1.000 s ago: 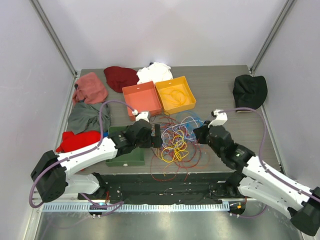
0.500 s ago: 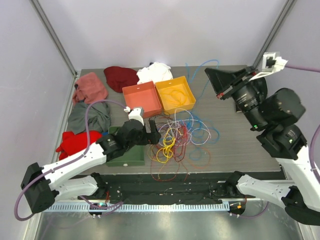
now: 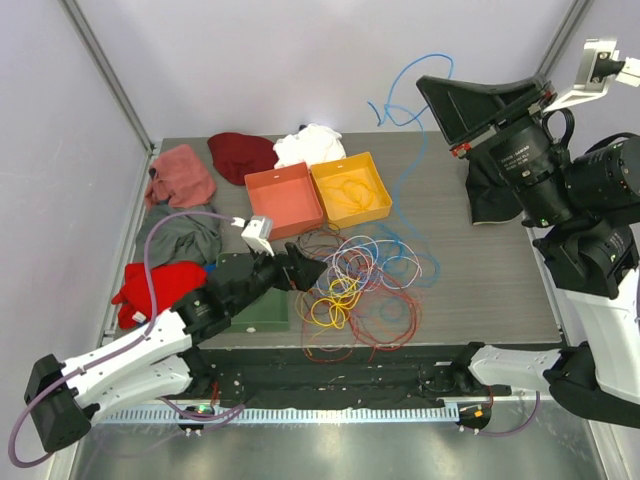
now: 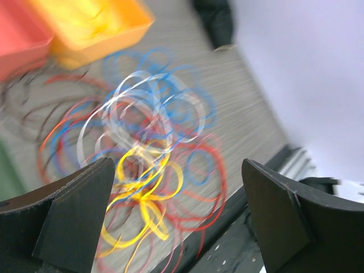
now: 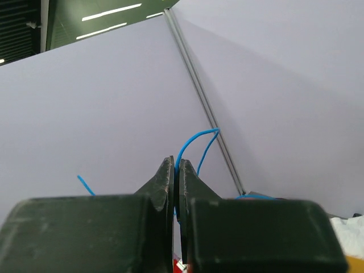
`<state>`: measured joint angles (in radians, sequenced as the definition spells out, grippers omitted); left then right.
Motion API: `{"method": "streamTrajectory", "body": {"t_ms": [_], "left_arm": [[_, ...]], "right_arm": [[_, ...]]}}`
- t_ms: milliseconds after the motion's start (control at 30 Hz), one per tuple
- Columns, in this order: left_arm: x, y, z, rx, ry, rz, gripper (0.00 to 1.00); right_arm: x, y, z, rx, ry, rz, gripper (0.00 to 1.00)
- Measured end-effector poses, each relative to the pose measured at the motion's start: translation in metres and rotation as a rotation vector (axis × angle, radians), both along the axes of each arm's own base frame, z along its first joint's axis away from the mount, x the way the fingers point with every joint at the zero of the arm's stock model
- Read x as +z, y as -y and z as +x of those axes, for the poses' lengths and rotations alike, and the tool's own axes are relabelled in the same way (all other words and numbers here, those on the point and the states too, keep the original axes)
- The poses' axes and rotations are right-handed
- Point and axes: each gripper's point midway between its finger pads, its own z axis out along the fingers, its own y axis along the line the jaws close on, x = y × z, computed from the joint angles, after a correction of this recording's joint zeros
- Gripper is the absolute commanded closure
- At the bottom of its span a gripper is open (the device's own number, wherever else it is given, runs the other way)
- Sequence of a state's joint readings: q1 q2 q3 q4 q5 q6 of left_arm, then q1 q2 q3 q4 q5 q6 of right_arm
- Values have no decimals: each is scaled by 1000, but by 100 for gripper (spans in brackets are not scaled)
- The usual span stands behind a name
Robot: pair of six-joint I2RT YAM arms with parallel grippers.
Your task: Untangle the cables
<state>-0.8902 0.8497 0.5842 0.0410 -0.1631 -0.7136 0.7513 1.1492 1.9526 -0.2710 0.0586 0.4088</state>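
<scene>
The cables (image 3: 355,285) lie as a loose heap of red, yellow, blue, white and orange loops on the table's near middle. One blue cable (image 3: 404,150) rises out of the heap to my right gripper (image 3: 424,82), which hangs high over the table's back right. In the right wrist view that gripper (image 5: 177,165) is shut on the blue cable (image 5: 196,139), which loops out above the tips. My left gripper (image 3: 303,270) is above the heap's left edge. It stands wide open (image 4: 177,170), with nothing between its fingers, and the blurred yellow and red loops (image 4: 142,182) lie beyond them.
A red-orange bin (image 3: 285,195) and a yellow bin (image 3: 352,210) holding a yellow cable stand behind the heap. A green box (image 3: 262,312) lies under the left arm. Pink (image 3: 180,175), dark red (image 3: 240,152), white (image 3: 310,145), grey (image 3: 175,235) and red (image 3: 155,285) cloths lie left; a black cloth (image 3: 490,195) lies right.
My right arm has swung from the heap high up to the back right, drawing the blue cable out. The heap has spread out, and my left arm has risen higher over its left edge.
</scene>
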Motion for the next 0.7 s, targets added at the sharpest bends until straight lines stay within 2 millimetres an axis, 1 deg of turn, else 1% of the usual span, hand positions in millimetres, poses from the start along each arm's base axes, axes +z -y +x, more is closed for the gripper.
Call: {"method": "streamTrajectory", "body": {"t_ms": [100, 200, 333, 400, 467, 533, 667, 700], "left_arm": [[20, 6, -4, -46, 94, -92, 0], [48, 10, -5, -72, 190, -157, 0], [69, 10, -5, -77, 250, -175, 0], [73, 8, -4, -69, 250, -163, 0], [74, 5, -2, -52, 229, -136, 0], [67, 0, -1, -31, 194, -98, 0], [39, -19, -3, 36, 96, -20, 0], [31, -26, -4, 60, 71, -7, 0]], "right_arm": [[-8, -4, 2, 12, -18, -4, 99], [-29, -9, 8, 12, -59, -29, 99], [-60, -18, 21, 2, -121, -70, 99], [-76, -23, 30, -12, -150, -89, 99], [-94, -29, 41, -29, -185, -116, 99], [-111, -36, 52, -47, -214, -145, 99], [-136, -54, 80, -82, -257, -193, 99], [-141, -59, 87, -89, -263, -203, 99]]}}
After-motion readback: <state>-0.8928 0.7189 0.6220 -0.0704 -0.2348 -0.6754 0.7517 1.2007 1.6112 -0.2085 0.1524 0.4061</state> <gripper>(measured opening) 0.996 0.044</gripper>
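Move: The right hand, high up with a blue cable pinched, has the yellow box about 33 cm ahead, 7 cm to its left and 62 cm below. The orange box stands some 17 cm to the left of the yellow one; the cable tangle lies about 9 cm ahead of the hand, 5 cm left and 65 cm down. From the left hand the yellow box is roughly 32 cm ahead, 11 cm right. The right hand sinks some 14 cm, moving forward-left towards the yellow box, still pinching the blue cable; left bobs up-down. ##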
